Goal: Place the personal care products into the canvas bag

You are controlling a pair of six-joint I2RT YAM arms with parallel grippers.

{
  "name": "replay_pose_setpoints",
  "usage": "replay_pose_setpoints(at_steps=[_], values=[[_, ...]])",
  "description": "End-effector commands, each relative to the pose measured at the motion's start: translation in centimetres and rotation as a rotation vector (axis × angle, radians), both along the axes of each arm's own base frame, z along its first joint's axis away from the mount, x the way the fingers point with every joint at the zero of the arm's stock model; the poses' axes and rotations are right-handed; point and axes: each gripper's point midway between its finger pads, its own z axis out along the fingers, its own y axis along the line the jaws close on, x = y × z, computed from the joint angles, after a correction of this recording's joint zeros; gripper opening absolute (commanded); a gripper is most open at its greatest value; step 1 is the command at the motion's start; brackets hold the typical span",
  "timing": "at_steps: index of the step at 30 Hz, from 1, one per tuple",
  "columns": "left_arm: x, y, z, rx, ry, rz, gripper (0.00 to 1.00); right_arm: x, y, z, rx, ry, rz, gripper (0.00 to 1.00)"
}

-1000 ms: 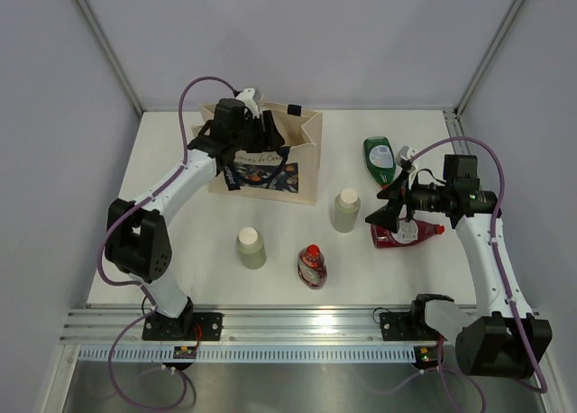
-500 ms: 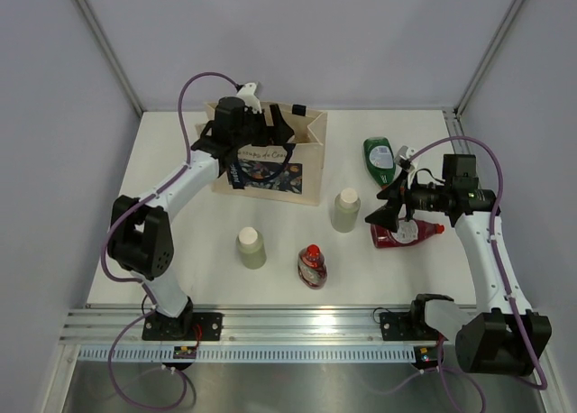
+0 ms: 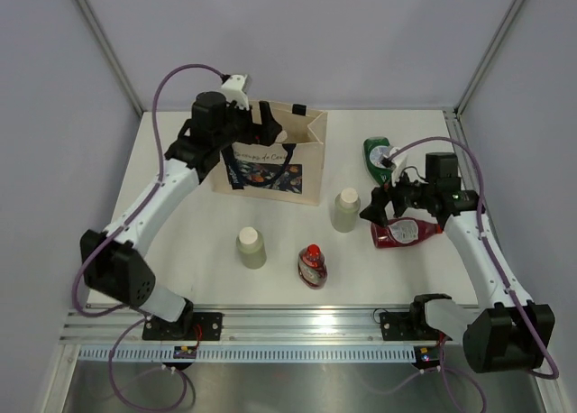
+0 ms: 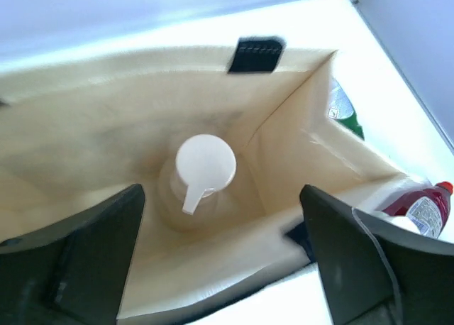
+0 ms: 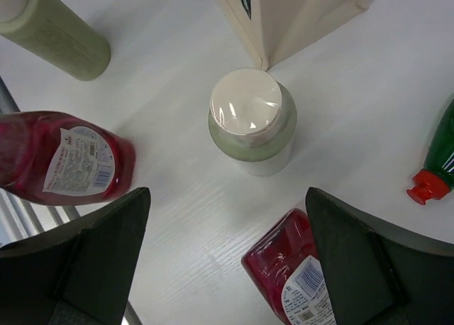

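Observation:
The canvas bag (image 3: 275, 165) stands at the back left, open. My left gripper (image 3: 263, 132) hovers open over its mouth; in the left wrist view (image 4: 223, 261) a clear bottle with a white flip cap (image 4: 205, 166) stands inside the bag (image 4: 106, 119). My right gripper (image 3: 377, 207) is open and empty, between a grey-green bottle (image 3: 345, 210) and a lying red bottle (image 3: 407, 233). The right wrist view (image 5: 227, 261) shows that grey-green bottle (image 5: 250, 120) and red bottle (image 5: 301, 279). Another grey-green bottle (image 3: 251, 249), an upright red bottle (image 3: 312, 266) and the dark green bottle (image 3: 379, 156) are on the table.
The right wrist view also shows the bag's corner (image 5: 284, 20), the second grey-green bottle (image 5: 53, 30), the other red bottle (image 5: 64, 158) and the green bottle's red cap (image 5: 429, 183). Grey walls close the table on three sides.
My left gripper has risen out of the bag, leaving the white-capped bottle inside; the bag shifted slightly. My right gripper has edged left toward the grey-green bottle.

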Motion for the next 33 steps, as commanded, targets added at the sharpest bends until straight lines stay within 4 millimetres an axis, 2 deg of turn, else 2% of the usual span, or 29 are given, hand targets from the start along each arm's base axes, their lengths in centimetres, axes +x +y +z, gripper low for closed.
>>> replay_pose_setpoints(at_steps=[1,2,3,4,5,7,8,9,10,11,15,18,26,31,33], values=[[-3.1,3.3,10.7,-0.004,-0.268,0.066,0.99,3.5,-0.6,-0.8,-0.113,-0.101,-0.194,1.0],[-4.8,4.3,11.8,-0.013,-0.3,0.083,0.99,3.6,-0.1,-1.0,-0.107,-0.099,-0.213,0.99],[-5.6,4.9,12.2,-0.016,-0.316,0.095,0.99,3.6,0.7,-1.1,-0.098,-0.101,-0.214,0.99],[-6.4,5.7,12.5,-0.018,-0.33,0.119,0.99,4.0,0.9,-1.4,-0.076,-0.093,-0.258,0.99],[-8.2,6.7,12.6,-0.027,-0.345,0.136,0.99,4.3,1.0,-1.7,-0.068,-0.081,-0.292,1.0],[-10.0,7.9,12.2,-0.038,-0.351,0.166,0.99,4.8,1.5,-2.3,-0.06,-0.072,-0.335,1.0],[-12.0,8.9,13.1,-0.06,-0.388,0.176,0.99,4.7,1.8,-2.5,-0.061,-0.072,-0.331,1.0],[-12.6,9.3,11.0,-0.055,-0.353,0.184,0.99,4.7,2.2,-2.8,-0.063,-0.074,-0.328,0.99],[-13.3,9.7,10.3,-0.057,-0.349,0.193,0.99,4.6,2.5,-3.1,-0.061,-0.062,-0.319,0.99],[-14.9,10.3,9.1,-0.061,-0.345,0.197,0.99,4.5,2.9,-3.3,-0.058,-0.053,-0.308,1.0],[-17.8,12.3,6.0,-0.09,-0.31,0.255,0.99,4.6,4.3,-4.5,-0.056,-0.008,-0.261,1.0],[-19.7,12.7,3.7,-0.151,-0.279,0.264,0.99,5.2,4.4,-5.5,-0.074,0.01,-0.263,1.0],[-22.2,12.8,-1.1,-0.234,-0.174,0.269,0.99,5.3,6.0,-6.5,-0.09,0.023,-0.222,0.99],[-22.8,13.1,-2.0,-0.255,-0.148,0.287,0.99,6.4,6.3,-7.1,-0.097,0.047,-0.24,0.99],[-23.1,13.3,-2.2,-0.26,-0.146,0.291,0.99,6.6,6.4,-7.3,-0.101,0.068,-0.24,0.94]])
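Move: The right hand is after the upright green bottle by the bag's right corner, about 5 cm ahead, 6 cm to its left and 12 cm below. From this hand, the lying red bottle is roughly 2 cm ahead and 7 cm right, and the dark green bottle some 20 cm ahead and 2 cm right, both 16 cm down. The open, empty left hand is above the canvas bag, whose middle lies about 3 cm ahead, 2 cm left and 18 cm below; the near green bottle is some 19 cm back, 6 cm left and 21 cm below. Down, left and a little forward, the right hand sinks about 9 cm onto the upright green bottle, turning clockwise some 13 degrees so that its still wide fingers straddle the upper part. Meanwhile the open left hand rises back out over the bag, then sinks again, ending about 23 cm back and 13 cm left, high beside the near green bottle. ##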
